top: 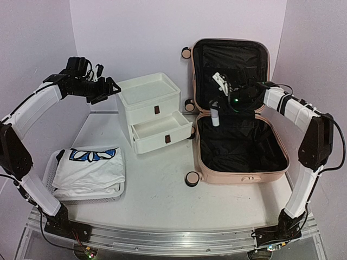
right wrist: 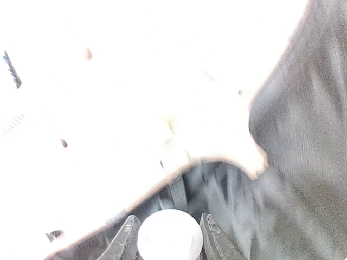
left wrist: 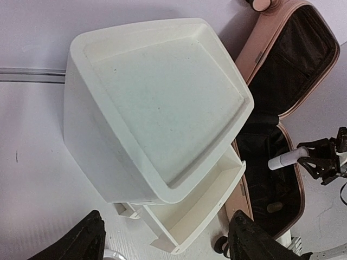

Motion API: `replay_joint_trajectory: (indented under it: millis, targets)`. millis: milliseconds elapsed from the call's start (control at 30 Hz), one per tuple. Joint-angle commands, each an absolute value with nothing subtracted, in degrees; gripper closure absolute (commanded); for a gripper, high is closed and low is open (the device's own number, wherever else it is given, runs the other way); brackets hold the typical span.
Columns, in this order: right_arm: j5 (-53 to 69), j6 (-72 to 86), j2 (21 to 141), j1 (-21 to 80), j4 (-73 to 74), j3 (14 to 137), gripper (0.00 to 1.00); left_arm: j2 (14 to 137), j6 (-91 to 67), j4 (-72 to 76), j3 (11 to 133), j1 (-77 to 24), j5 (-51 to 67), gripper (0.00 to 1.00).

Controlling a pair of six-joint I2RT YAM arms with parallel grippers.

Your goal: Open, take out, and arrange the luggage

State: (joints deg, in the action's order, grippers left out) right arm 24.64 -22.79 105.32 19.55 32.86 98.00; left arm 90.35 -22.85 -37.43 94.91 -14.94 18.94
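The luggage, a pale pink hard-shell suitcase with black lining, lies open at the right with its lid standing upright; it also shows in the left wrist view. My right gripper hangs over the hinge area, shut on a white cylindrical bottle that points down. In the right wrist view the bottle's round end sits tight between both fingers of the right gripper. My left gripper hovers open and empty above the drawer unit, with its black fingertips spread wide.
A white plastic drawer unit stands left of the suitcase, its lower drawer pulled out and bare inside. A white mesh basket at the front left holds a folded white shirt. Nothing sits on the lid's lining.
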Motion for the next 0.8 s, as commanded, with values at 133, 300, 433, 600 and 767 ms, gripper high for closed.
replay_joint_trajectory:
  millis: [133, 300, 433, 600, 767]
  targets:
    - [30.8, -17.6, 116.8, 29.5, 20.3, 118.6, 1.0, 91.1, -20.9, -30.7, 98.6, -14.7, 25.7, 0.21]
    - [26.9, -18.7, 123.5, 33.3, 20.0, 125.5, 1.0, 91.4, -20.1, -30.6, 98.0, -14.6, 26.3, 0.21]
    - [22.5, -22.3, 125.7, 35.6, 19.9, 124.4, 1.0, 91.6, -18.5, -30.6, 97.8, -14.6, 26.5, 0.21]
    - [15.3, -31.4, 128.2, 38.4, 20.1, 123.3, 0.91, 90.8, -16.0, -30.6, 95.2, -14.7, 25.2, 0.21]
    - [9.2, -38.3, 131.8, 40.5, 23.6, 125.8, 0.8, 89.6, -13.7, -30.5, 92.0, -14.6, 24.0, 0.21]
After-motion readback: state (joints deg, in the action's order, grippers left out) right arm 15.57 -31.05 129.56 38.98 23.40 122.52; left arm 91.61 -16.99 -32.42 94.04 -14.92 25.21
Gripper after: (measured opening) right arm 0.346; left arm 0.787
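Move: About 25 cm to the right hand's left, roughly 2 cm nearer the base and 12 cm lower, lies the open middle drawer, where the white bottle in its grip is headed. The drawer unit itself stands some 31 cm left and 7 cm farther out, its middle about 10 cm below; the suitcase's lower half lies about 14 cm right, 8 cm back and 20 cm down. From the left hand the drawer is roughly 20 cm right, 3 cm back and 20 cm below. Carrying the still-gripped bottle out from over the suitcase, the right hand sweeps about 20 cm left to the open drawer, fast at first, arching some 6 cm up and then sinking past its starting height as it slows over the drawer's right end. The wrist swings roughly 15 degrees counter-clockwise and tilts its fingers up somewhat; they keep their hold. The left hand, open and empty, eases a couple of centimetres right. ##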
